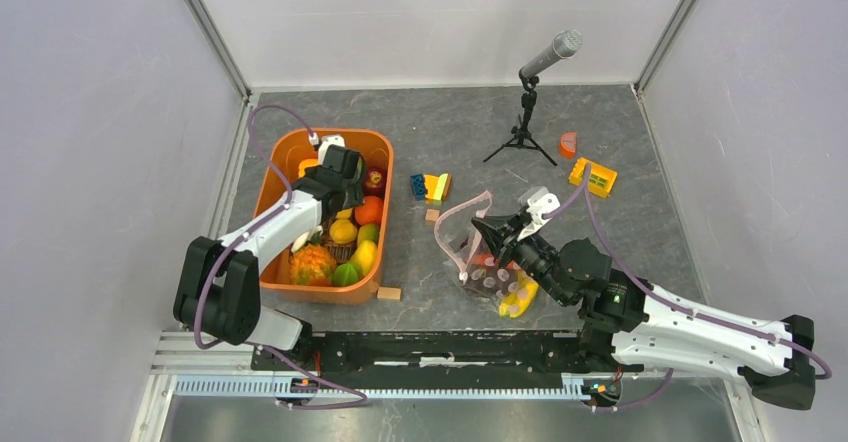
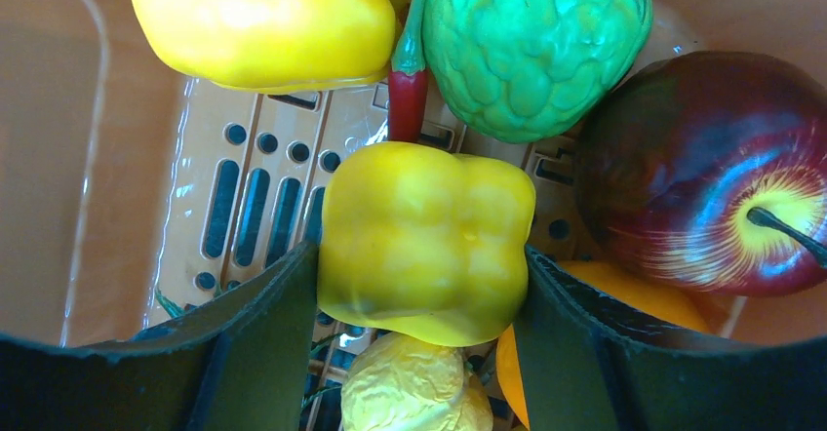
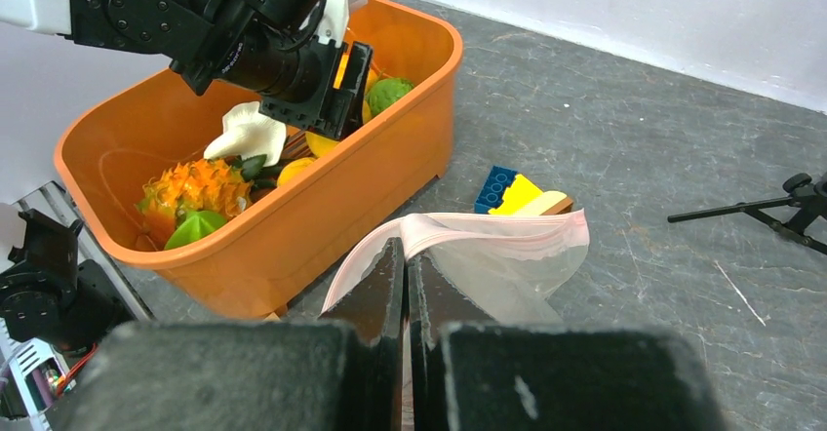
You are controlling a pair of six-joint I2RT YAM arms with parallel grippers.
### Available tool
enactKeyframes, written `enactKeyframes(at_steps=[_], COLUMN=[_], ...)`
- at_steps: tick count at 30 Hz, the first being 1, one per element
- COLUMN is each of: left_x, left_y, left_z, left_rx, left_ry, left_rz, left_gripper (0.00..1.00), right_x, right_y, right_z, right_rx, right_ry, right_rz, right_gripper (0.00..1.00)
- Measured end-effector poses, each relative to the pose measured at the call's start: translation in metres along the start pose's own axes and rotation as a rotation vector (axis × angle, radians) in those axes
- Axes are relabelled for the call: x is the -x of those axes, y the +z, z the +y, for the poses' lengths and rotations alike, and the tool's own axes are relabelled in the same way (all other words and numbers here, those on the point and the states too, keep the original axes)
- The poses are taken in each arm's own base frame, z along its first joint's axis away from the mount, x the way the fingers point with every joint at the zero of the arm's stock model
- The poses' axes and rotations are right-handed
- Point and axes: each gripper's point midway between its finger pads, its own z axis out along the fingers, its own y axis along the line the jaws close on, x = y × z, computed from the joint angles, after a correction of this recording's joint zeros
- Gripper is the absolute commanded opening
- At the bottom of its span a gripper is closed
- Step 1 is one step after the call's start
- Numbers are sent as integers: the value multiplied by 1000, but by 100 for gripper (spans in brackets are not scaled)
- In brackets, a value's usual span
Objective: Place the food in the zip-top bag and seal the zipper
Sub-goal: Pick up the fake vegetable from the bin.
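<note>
My left gripper (image 2: pixel 421 253) reaches down into the orange tub (image 1: pixel 379 217), its fingers pressing both sides of a yellow pepper (image 2: pixel 424 241). Around it lie more food: another yellow pepper (image 2: pixel 263 21), a green knobbly fruit (image 2: pixel 531 46), a red apple (image 2: pixel 712 173) and a pineapple (image 1: pixel 312 262). My right gripper (image 3: pixel 405 255) is shut on the pink zipper (image 3: pixel 488 224) edge of the zip-top bag (image 3: pixel 507 275), holding the mouth up and open. The bag (image 1: pixel 478 257) holds some reddish pieces, and a banana (image 1: pixel 517 297) lies at its near side.
A microphone on a tripod (image 1: pixel 530 92) stands at the back. Coloured blocks (image 1: pixel 432 186) lie between tub and bag, and yellow blocks (image 1: pixel 593 175) and an orange piece (image 1: pixel 568 143) sit at the back right. Small wooden blocks (image 1: pixel 389 293) rest near the tub.
</note>
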Motion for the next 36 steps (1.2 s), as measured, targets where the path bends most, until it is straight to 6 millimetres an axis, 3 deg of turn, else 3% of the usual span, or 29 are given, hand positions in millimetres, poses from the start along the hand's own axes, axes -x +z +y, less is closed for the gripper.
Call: enactKeyframes(at_steps=[4,9,13,18,23,28,36], left_x=[0,0,16,44,67,63,67], left_y=[-1,-15,-41,-88,-139,-173,-231], left_z=[-1,3,3,-6,-34,-73,-113], left_rx=[-9,-38,-110,-276,-544,-821,-1180], left_ry=[-2,-20,-64,-127,-145,-133,-179], left_rz=[-1,-25,-101,-228,-331,-283,-249], left_gripper=[38,34,31,29,28,28,29], right_x=[0,0,0,-1,-1,0,3], right_y=[0,0,0,2,4,4,3], right_z=[0,-1,-2,-1,0,0,-5], right_rx=[-2,-6,-11,-11,-11,-15,-43], right_ry=[4,4,4,9,19,29,47], right_rz=[0,-1,-1,2,-1,-5,-22], right_gripper=[1,1,1,1,1,1,5])
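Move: The yellow pepper, the fake vegetable, is already between my left fingers in the bin. The bag's open mouth, where it is headed, lies about 26 cm to their right, 17 cm back and some 15 cm higher. The orange sits roughly 6 cm right and 1 cm back, the apple 7 cm right and 5 cm ahead, both slightly lower; the bin's right rim is 12 cm right, level fore and aft, 5 cm above. From my right hand, the mouth is about 3 cm left, 1 cm back and 3 cm below. Keeping my squeeze on the pepper, I lift my left hand about 20 cm out of the bin, easing back some 8 cm. Once well up, I swing it 15 cm right, past the bin's right rim towards the bag mouth, rolling and turning the wrist clockwise until the fingers go from steeply down to nearly level, pointing forward and right. My right hand stays, still pinching the bag's edge. ##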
